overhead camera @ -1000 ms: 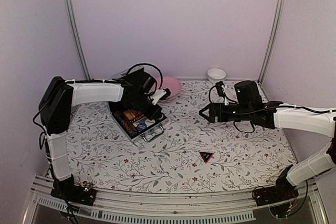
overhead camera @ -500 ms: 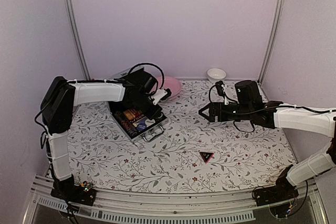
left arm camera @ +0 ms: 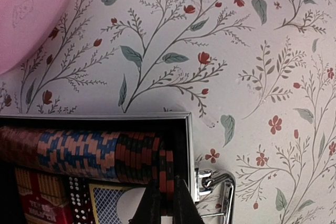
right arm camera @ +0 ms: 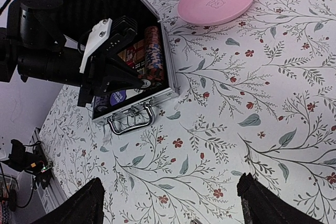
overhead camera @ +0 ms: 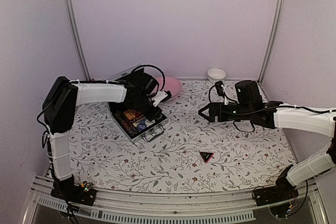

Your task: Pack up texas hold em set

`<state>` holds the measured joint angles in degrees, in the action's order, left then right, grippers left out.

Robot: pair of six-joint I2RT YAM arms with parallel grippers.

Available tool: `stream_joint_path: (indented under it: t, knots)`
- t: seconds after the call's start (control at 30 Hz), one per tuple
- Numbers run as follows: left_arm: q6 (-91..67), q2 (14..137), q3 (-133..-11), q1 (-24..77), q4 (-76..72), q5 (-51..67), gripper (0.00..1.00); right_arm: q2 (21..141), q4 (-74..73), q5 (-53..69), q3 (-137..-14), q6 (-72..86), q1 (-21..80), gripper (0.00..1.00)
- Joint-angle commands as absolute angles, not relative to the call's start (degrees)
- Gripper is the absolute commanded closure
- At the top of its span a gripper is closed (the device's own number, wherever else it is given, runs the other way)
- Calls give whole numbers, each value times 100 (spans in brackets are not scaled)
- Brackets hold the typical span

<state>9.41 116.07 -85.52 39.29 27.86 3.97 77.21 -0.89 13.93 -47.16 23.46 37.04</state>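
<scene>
The silver case [overhead camera: 137, 120] lies open at the left of the table, its lid raised behind it. A row of red, blue and black chips [left arm camera: 94, 153] lies along its far rim [left arm camera: 189, 129], with card decks [left arm camera: 113, 203] below the row. My left gripper [left arm camera: 167, 180] is shut on a couple of red-and-black chips [left arm camera: 167, 166] at the row's right end, beside the metal handle [left arm camera: 223, 192]. The black-and-red triangle [overhead camera: 206, 156] lies on the cloth near the front. My right gripper [overhead camera: 202, 113] hovers open over bare cloth, right of the case [right arm camera: 131, 51].
A pink plate [overhead camera: 172, 85] sits just behind the case, close to my left wrist. A small white bowl [overhead camera: 216, 74] stands at the back wall. Metal frame posts run up both back corners.
My left arm has shifted slightly to the right over the case, still pinching the chips. The right arm has not moved.
</scene>
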Motion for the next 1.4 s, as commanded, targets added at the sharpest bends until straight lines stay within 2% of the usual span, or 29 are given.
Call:
stream_joint_path:
  t: [0.0,0.4,0.77,1.03,1.37]
  knots:
    - [1008,11745,-8684,3990,2703,276,100,7663,85,1466,-4635,2364,3656,11]
    - [934,11822,-8648,4086,2624,-183,100,7675,210,1573,-4554,2447,3656,11]
    - [807,11777,-8649,4104,2602,-345,79,7627,219,1556,-4504,2457,3656,11]
    - [758,11619,-8581,4104,2501,-419,74,7596,209,1556,-4499,2461,3656,11]
    - [809,10194,-8192,4095,1962,-194,63,7694,-408,1038,-4660,2286,3656,11]
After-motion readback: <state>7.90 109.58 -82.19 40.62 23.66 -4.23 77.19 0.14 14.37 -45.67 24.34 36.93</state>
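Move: The two poker chips pinched in the left hand are to go into the gap at the handle end of the chip row, almost straight below, only 1 or 2 cm down. The chip row's middle is some 5 cm ahead and 5 cm left; the dealer button is about 3 cm back and 4 cm left, the pink plate some 17 cm ahead and 3 cm right. From the right hand the gap is about 7 cm ahead, 19 cm left and 12 cm down. The chips, still pinched by the left fingers, are eased down about 1.5 cm into the end gap of the row with a slight roll of the wrist. Then the fingers spread to roughly a third open and let go while creeping about 1 cm forward, and the hand lifts some 5 cm clear, fingertips tilting a little outward. ##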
